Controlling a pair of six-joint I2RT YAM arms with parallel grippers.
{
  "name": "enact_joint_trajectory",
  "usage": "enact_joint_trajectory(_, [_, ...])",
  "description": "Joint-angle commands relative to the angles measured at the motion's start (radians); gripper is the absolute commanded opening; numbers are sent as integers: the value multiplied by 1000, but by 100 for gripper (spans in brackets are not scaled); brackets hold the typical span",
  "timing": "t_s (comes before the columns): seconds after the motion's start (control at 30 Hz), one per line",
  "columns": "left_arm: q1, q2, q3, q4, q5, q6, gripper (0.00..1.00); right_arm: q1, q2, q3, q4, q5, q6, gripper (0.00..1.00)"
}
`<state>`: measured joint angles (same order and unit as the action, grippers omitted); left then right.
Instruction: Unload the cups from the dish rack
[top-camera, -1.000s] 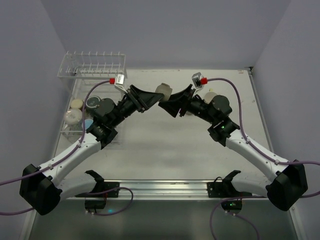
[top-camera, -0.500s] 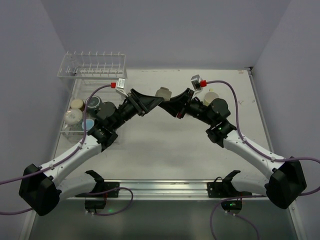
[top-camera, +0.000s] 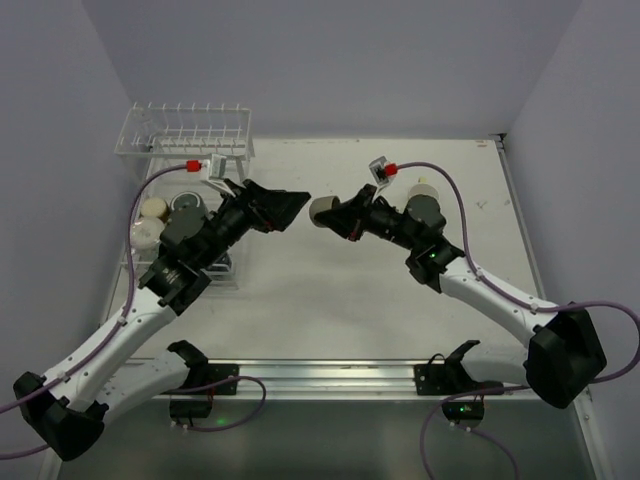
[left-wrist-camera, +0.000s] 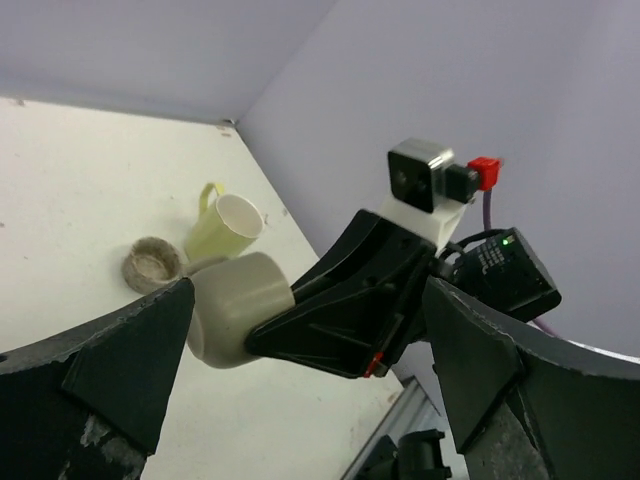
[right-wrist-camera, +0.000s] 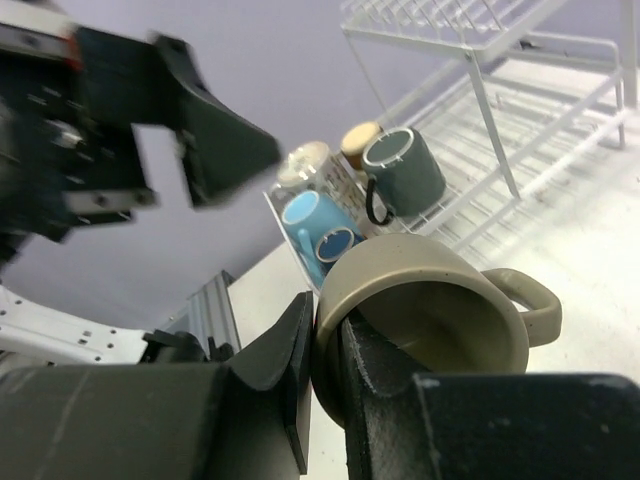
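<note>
A tan mug (top-camera: 322, 211) hangs above the middle of the table, its mouth toward the right arm. My right gripper (top-camera: 338, 215) is shut on its rim, one finger inside the mug (right-wrist-camera: 430, 310) and one outside. My left gripper (top-camera: 295, 205) stands open a little to the left of the mug, touching nothing. In the left wrist view the tan mug (left-wrist-camera: 235, 305) shows between the wide left fingers, with only the right gripper's fingers on it. The dish rack (top-camera: 185, 130) stands at the far left, and several cups lie on its lower tray (right-wrist-camera: 500, 200).
On the rack's tray lie a dark grey mug (right-wrist-camera: 405, 175), a light blue cup, a dark blue cup (right-wrist-camera: 310, 225), a clear glass (right-wrist-camera: 310, 165) and a tan cup (right-wrist-camera: 360, 140). A pale yellow-green mug (left-wrist-camera: 225, 230) and a small tan cup (left-wrist-camera: 152, 265) stand on the table behind the right arm.
The tan mug has passed from my left gripper to my right one. The left opened and drew back to the left; the right closed on the rim.
</note>
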<state>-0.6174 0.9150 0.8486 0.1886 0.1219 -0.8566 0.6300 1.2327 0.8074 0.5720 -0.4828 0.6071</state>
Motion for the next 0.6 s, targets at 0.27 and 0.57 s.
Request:
enact_joint_trajectory(0.27, [-4,-163,109,-524,-378,533,100,-3,385,481,-786,308,-302,0])
enact_joint_trajectory(0.57, [-2,-249,-8,-540,-515,623,100,-6,764,884,-1057,548,-429,0])
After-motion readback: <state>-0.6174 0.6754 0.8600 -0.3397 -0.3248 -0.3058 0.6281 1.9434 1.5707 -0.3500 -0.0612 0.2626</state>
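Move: The right hand already holds the grey-green cup by its wall. The clear table spot for it is about 18 cm ahead, straight out and 27 below; at that height the brown cup stands 19 ahead and 14 right, the yellow mug 30 ahead and 28 right. From the empty left hand, some 31 cm down, the dark green mug in the lower rack is 22 ahead and 29 left, the dark blue mug 7 ahead and 20 left. Lower the right gripper some 18 cm while reaching about 15 cm forward, keeping the pinch on the cup's wall and tipping the fingers from pointing left to steeply down, so the cup nears the open table left of the brown cup. Meanwhile swing the open left gripper about 12 cm left towards the rack, rising slightly, then sinking, its fingers turning from forward-right to nearly straight ahead. ##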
